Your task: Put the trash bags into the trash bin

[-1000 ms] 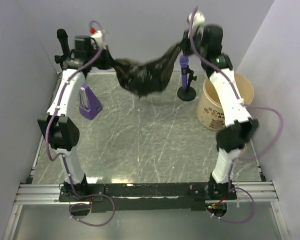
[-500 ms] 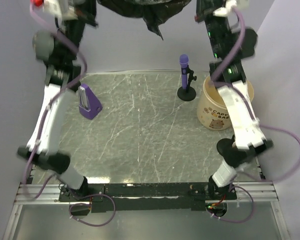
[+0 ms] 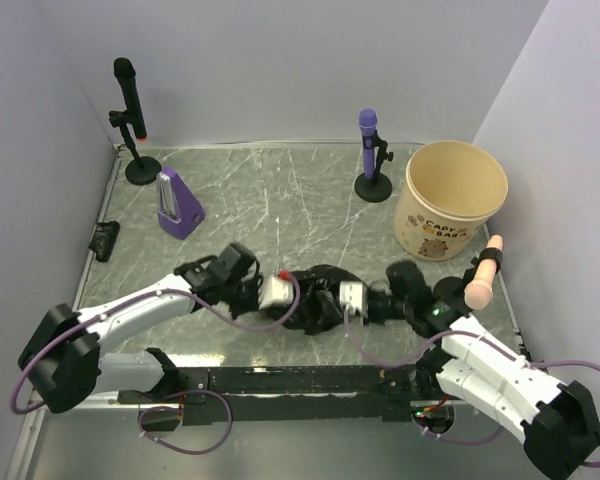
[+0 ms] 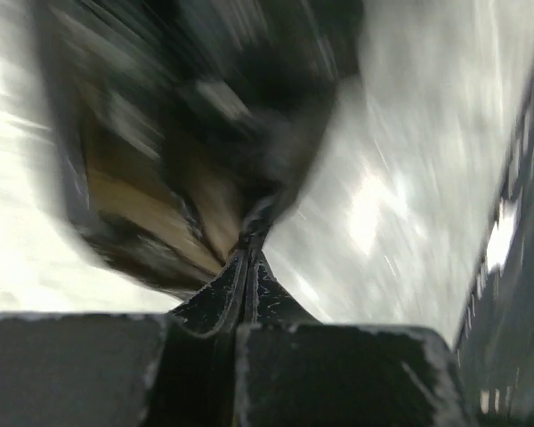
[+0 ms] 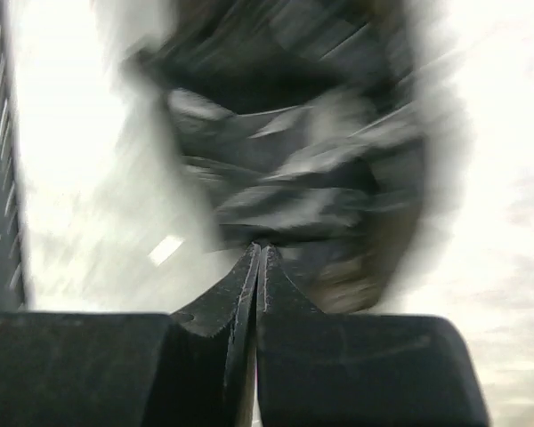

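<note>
One crumpled black trash bag (image 3: 318, 316) lies bunched on the table near the front edge, between my two wrists. My left gripper (image 3: 300, 303) reaches it from the left, my right gripper (image 3: 334, 302) from the right. In the left wrist view the jaws are pressed together at the left gripper (image 4: 249, 246), with the blurred trash bag (image 4: 222, 98) pinched at the tips. The right gripper (image 5: 260, 248) is shut on the trash bag (image 5: 285, 169) in the same way. The tan trash bin (image 3: 432, 236) stands upright at the back right, its pale inside showing no bag.
A purple microphone (image 3: 367, 130) on a round base stands left of the bin. A black microphone (image 3: 128, 88) on its stand is in the back left corner, with a purple metronome (image 3: 178, 205) nearby. A pink object (image 3: 484, 276) lies near the right wall.
Both arms have swung down from high above the table to its front edge. The bag, stretched between them in the air before, is now bunched on the table.
</note>
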`<state>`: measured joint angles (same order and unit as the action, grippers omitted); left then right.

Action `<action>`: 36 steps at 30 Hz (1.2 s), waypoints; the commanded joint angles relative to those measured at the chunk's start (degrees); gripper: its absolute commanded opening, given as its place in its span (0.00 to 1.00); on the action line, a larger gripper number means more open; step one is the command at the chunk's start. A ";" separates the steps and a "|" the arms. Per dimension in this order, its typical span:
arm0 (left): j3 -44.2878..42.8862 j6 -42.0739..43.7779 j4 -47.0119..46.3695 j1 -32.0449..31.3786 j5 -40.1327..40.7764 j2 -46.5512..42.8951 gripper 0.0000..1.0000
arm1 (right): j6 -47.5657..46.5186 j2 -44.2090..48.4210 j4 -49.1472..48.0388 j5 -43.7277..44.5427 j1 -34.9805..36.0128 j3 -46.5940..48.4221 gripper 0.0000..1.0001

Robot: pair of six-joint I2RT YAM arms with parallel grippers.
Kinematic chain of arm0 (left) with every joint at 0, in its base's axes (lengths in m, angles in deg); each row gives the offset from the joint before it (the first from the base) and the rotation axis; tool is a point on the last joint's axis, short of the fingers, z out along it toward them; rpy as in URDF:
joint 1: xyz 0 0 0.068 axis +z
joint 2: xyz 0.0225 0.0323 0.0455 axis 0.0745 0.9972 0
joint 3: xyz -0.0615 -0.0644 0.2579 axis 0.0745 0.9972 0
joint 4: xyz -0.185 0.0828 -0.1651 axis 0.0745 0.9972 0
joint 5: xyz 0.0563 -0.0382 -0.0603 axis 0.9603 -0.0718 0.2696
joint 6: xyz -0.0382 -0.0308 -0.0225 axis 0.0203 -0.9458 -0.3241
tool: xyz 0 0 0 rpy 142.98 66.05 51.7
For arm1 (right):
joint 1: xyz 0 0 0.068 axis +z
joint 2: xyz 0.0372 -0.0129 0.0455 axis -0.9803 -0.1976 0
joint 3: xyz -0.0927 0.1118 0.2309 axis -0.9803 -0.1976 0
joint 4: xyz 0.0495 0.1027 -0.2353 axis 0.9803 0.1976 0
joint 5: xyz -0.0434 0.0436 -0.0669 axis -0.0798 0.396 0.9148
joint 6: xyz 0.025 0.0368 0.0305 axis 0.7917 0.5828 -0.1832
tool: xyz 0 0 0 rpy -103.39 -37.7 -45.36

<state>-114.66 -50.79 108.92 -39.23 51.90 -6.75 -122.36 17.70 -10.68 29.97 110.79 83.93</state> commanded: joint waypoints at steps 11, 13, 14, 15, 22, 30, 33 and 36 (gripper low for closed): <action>-19.70 -49.64 -18.71 20.01 9.54 -8.57 0.01 | 36.31 -6.77 2.16 18.90 -5.80 37.47 0.00; -23.21 -54.30 -17.42 25.99 12.28 -6.92 0.01 | 39.13 -11.42 4.87 17.51 -11.32 43.99 0.00; -24.18 -54.93 -15.23 27.76 10.98 -5.26 0.01 | 40.28 -13.88 6.45 18.81 -13.79 45.93 0.00; -24.63 -53.90 -11.73 28.64 8.01 -3.06 0.01 | 41.07 -17.13 8.38 20.04 -15.38 47.52 0.00; -25.14 -57.92 -1.41 29.00 -12.77 1.27 0.01 | 46.62 -22.44 10.78 4.88 -19.26 48.15 0.00; -46.47 -47.92 -3.43 29.97 0.95 9.85 0.01 | 47.32 -30.58 -2.32 13.98 -19.09 59.27 0.00; -67.36 -47.90 -0.98 31.63 0.51 20.21 0.01 | 47.50 -41.47 0.66 14.42 -19.18 78.75 0.00; -89.07 -51.41 0.52 33.57 -1.24 29.45 0.01 | 48.11 -49.92 3.30 15.39 -19.26 99.15 0.00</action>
<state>-183.36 -100.66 109.62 -8.09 51.15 15.74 -75.76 -24.50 -4.24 42.76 91.69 161.63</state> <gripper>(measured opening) 0.010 0.004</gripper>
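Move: The trash bag already hangs bunched between the two hands, low over the near table: its middle lies about 11 cm right and 3 cm ahead of the left hand, and 10 cm left and 4 cm ahead of the right, a few centimetres below both. From the right hand the purple microphone stands some 31 cm ahead and 6 cm right, the trash bin 20 cm ahead and 20 cm right. The purple metronome is roughly 22 cm ahead and 18 cm left of the left hand. The trash bag, still pinched at two places, is swung quickly up and out by both arms together, from low near the bases to high over the far table, about 30 cm up and nearly as far forward. Midway both hands dip some 7 cm, then surge up and forward again. The wrists turn from down and inward to mostly forward, left counter-clockwise, right clockwise, ending slightly farther apart; fingers stay shut. ##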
